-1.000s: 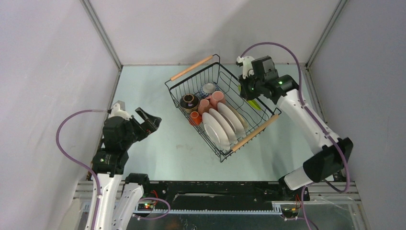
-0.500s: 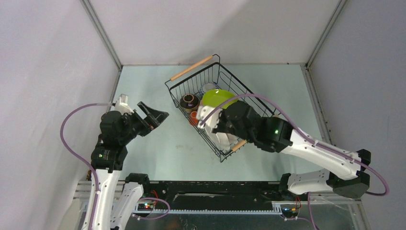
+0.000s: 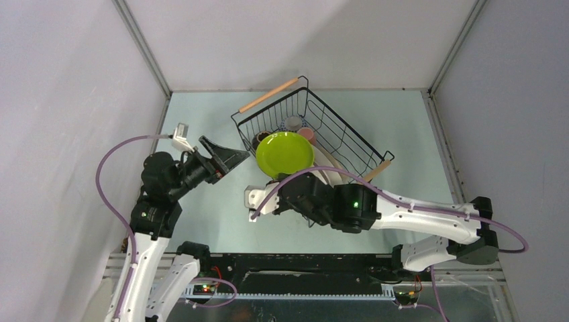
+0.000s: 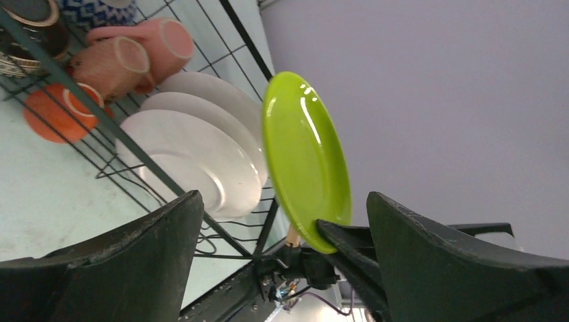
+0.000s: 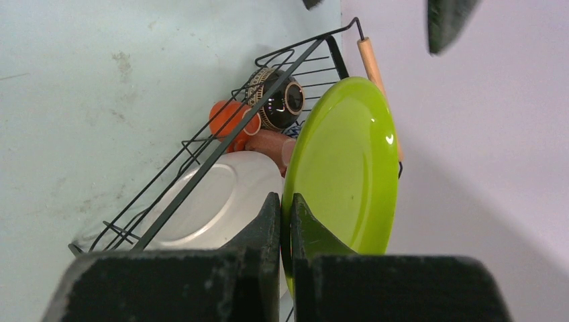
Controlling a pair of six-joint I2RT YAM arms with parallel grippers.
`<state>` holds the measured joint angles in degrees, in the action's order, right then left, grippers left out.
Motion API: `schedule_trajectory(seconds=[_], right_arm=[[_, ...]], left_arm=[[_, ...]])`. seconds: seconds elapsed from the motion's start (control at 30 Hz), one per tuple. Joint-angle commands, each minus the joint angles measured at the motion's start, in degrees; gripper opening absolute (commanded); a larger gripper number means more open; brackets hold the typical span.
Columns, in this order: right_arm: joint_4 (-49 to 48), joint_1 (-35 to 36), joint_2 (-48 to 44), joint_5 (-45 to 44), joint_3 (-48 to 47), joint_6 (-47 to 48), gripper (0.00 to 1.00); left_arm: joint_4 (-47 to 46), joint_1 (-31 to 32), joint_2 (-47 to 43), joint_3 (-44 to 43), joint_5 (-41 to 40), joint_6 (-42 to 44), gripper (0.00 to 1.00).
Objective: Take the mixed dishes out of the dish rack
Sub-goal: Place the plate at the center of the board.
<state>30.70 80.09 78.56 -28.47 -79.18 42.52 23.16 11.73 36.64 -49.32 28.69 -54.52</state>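
My right gripper (image 5: 285,201) is shut on the rim of a lime green plate (image 5: 345,168) and holds it nearly flat, face up, above the near left side of the black wire dish rack (image 3: 345,137). The plate also shows in the top view (image 3: 285,153). My left gripper (image 3: 225,155) is open and empty just left of the plate; in its wrist view the plate (image 4: 305,154) stands between the fingers (image 4: 154,255), apart from them. White plates (image 4: 194,154), pink mugs (image 4: 117,60), an orange cup (image 4: 57,111) and a dark patterned bowl (image 5: 275,100) sit in the rack.
The rack (image 5: 201,168) stands diagonally on the pale green table (image 3: 215,121), with wooden handles at its far left (image 3: 268,94) and near right (image 3: 376,171). Grey walls close in the back and both sides. The right arm (image 3: 402,208) stretches across the near side of the rack.
My right arm swung across the rack to its near side, carrying the green plate left. My left gripper reached right toward the plate.
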Motion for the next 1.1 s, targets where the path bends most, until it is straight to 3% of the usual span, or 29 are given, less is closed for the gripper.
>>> schedule_trajectory(seconds=[0.0, 0.2, 0.33, 0.4, 0.47, 0.5, 0.57, 0.63, 0.8, 0.9, 1.07], right_arm=[[-4.7, 2.02, 0.4, -3.72, -0.42, 2.9, 0.0], [-5.7, 2.87, 1.18, -4.03, -0.37, 3.79, 0.0], [-5.98, 2.8, 1.95, -3.88, -0.37, 4.25, 0.0], [-6.31, 2.63, 2.21, -3.58, -0.36, 4.47, 0.0], [-6.54, 2.32, 2.46, -2.82, -0.41, 4.39, 0.0], [-6.71, 1.99, 2.46, -2.6, -0.38, 4.18, 0.01], [-6.75, 1.28, 2.28, -1.88, -0.45, 3.75, 0.06], [-6.51, 0.38, 2.08, -0.88, -0.42, 3.21, 0.14], [-6.03, -2.48, 1.3, 1.63, -0.39, 0.37, 0.48], [-6.23, -5.14, 0.27, 3.13, -0.44, -2.89, 0.61], [-6.69, -11.09, -2.92, 5.18, -0.45, -9.5, 0.74]], left_arm=[[-4.62, 3.4, 1.35, -2.13, -1.76, -2.3, 0.97], [-3.8, 7.6, 4.46, -1.8, -4.89, -1.23, 0.88], [-2.78, 9.74, 5.95, -2.58, -7.63, 1.31, 0.72], [-2.7, 10.17, 6.51, -2.65, -7.91, 1.88, 0.59], [-2.95, 10.24, 6.96, -2.7, -8.21, 2.1, 0.36], [-2.94, 10.24, 7.19, -2.71, -8.39, 2.16, 0.18], [-3.15, 10.25, 7.37, -2.71, -9.16, 2.31, 0.02], [-3.55, 10.25, 7.55, -2.77, -9.89, 2.65, 0.0], [-2.8, 9.3, 8.28, -3.93, -12.57, 5.1, 0.0], [-1.16, 6.7, 8.14, -4.35, -13.91, 6.23, 0.0], [-2.51, -3.59, 5.54, -1.02, -13.84, 5.52, 0.0]])
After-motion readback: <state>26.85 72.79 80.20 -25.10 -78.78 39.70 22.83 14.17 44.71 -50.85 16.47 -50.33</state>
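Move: The right gripper already holds the green plate by its near rim, the plate's middle about 6 cm ahead of it, 2 cm right and slightly higher; the open left gripper waits 10 cm to its left and 3 cm ahead. From the left gripper, the plate's middle is some 11 cm right and 4 cm ahead, nearly level. Also from the left gripper, the orange cup is about 12 cm ahead, 8 cm right, and the black bowl 18 cm ahead, 5 cm right, both some 26 cm below. Bring the left gripper about 3 cm right and a little down onto the plate's left rim and pinch it, while the right keeps its grip and eases some 2 cm left to meet it. Then open the right fingers and send that hand about 5 cm forward and slightly right; carry the plate left and forward with the left gripper, turning a little counter-clockwise. ##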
